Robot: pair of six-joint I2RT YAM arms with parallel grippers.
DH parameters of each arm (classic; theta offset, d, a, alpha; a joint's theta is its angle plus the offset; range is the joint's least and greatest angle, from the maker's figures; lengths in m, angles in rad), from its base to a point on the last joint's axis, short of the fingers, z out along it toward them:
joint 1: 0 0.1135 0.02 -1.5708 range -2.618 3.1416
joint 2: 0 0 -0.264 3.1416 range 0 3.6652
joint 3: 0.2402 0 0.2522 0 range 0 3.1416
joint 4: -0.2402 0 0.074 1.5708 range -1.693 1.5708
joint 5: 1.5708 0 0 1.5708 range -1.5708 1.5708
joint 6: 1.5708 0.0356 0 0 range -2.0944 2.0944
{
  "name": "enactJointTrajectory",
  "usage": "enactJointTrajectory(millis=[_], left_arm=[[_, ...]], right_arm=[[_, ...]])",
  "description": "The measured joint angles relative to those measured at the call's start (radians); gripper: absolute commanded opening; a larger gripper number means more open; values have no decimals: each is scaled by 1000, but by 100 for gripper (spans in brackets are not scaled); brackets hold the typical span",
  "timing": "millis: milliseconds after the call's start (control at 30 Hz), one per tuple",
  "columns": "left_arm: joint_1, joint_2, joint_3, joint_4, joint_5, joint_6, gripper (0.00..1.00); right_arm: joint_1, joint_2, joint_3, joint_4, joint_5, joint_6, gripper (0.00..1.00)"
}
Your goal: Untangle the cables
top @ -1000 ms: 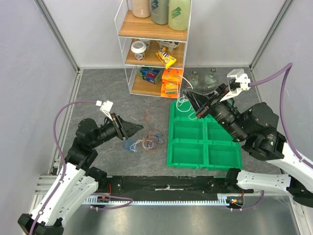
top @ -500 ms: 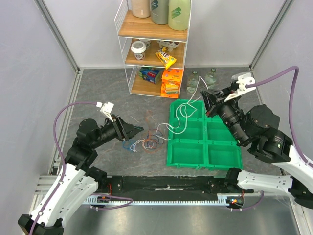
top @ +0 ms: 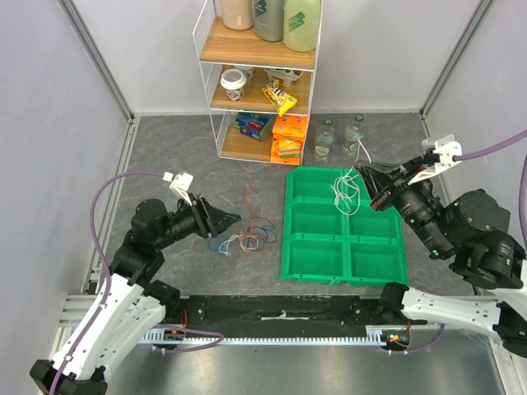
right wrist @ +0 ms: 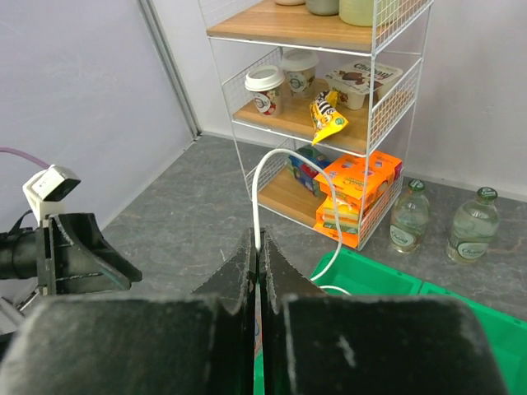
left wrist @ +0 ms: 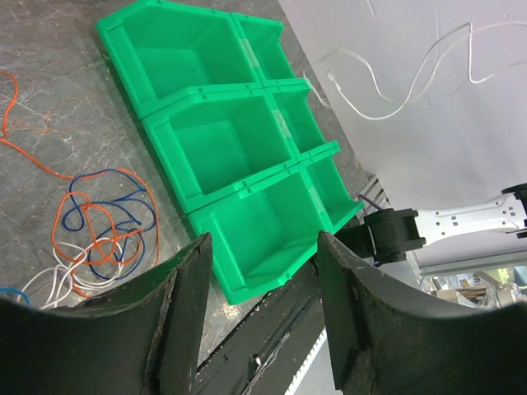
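The cables lie partly in one loose tangle [top: 251, 240] of orange, blue and white wire on the grey floor, left of the green tray [top: 287, 234]. My left gripper [top: 227, 219] hovers just left of that tangle, open and holding nothing. In the left wrist view the tangle [left wrist: 99, 222] sits left of my open left gripper [left wrist: 263, 247]. My right gripper [top: 364, 174] is shut on a white cable [top: 346, 191], which dangles over the tray's far right bins. Seen from the right wrist, the white cable [right wrist: 262, 177] loops up from the tips of my right gripper [right wrist: 258, 243].
A wire shelf [top: 263, 82] with cups, snacks and boxes stands at the back. Two glass bottles [top: 327, 138] stand beside it, behind the tray. The tray's six bins [left wrist: 214, 148] hold nothing. Walls close in left and right.
My right gripper has swung right, drawing the white cable along over the tray. My left gripper has opened wider and stayed in place.
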Motion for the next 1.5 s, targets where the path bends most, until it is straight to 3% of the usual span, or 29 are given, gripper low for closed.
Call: enactJointTrajectory(millis=[433,767,1067,1267,1500], left_arm=[[0,19,0,4,0,0,60],[0,23,0,6,0,0,59],[0,48,0,23,0,0,57],[0,70,-3,31,0,0,57],[0,71,-5,31,-2,0,56]], right_arm=[[0,-89,-39,-92,-57,81,0],[0,-169,-343,-138,-94,209,0],[0,-278,-434,-162,-87,317,0],[-1,-259,-584,-102,-222,379,0],[-1,-266,-539,-74,-348,336,0]])
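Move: The shut right fingers still hold the white cable, its loops hanging ahead of them. The green tray's near-left compartment, where the cable goes, lies about 3 cm ahead, 5 cm left and some 44 cm below. The tray's near-right compartment is level with it, about 15 cm to the hand's right; the blue-orange cable pile is roughly 10 cm ahead and 26 cm left. From the left hand, the near-left compartment lies about 3 cm ahead, 23 cm right and 22 cm below. Keep the right gripper shut on the white cable and lower it towards the tray's near-left compartment in two quick drops, about 22 cm in all, then lift about 3 cm. Draw back some 6 cm meanwhile, ending a little further left, and tip the fingers down and swing them counter-clockwise, each about 20 degrees. ##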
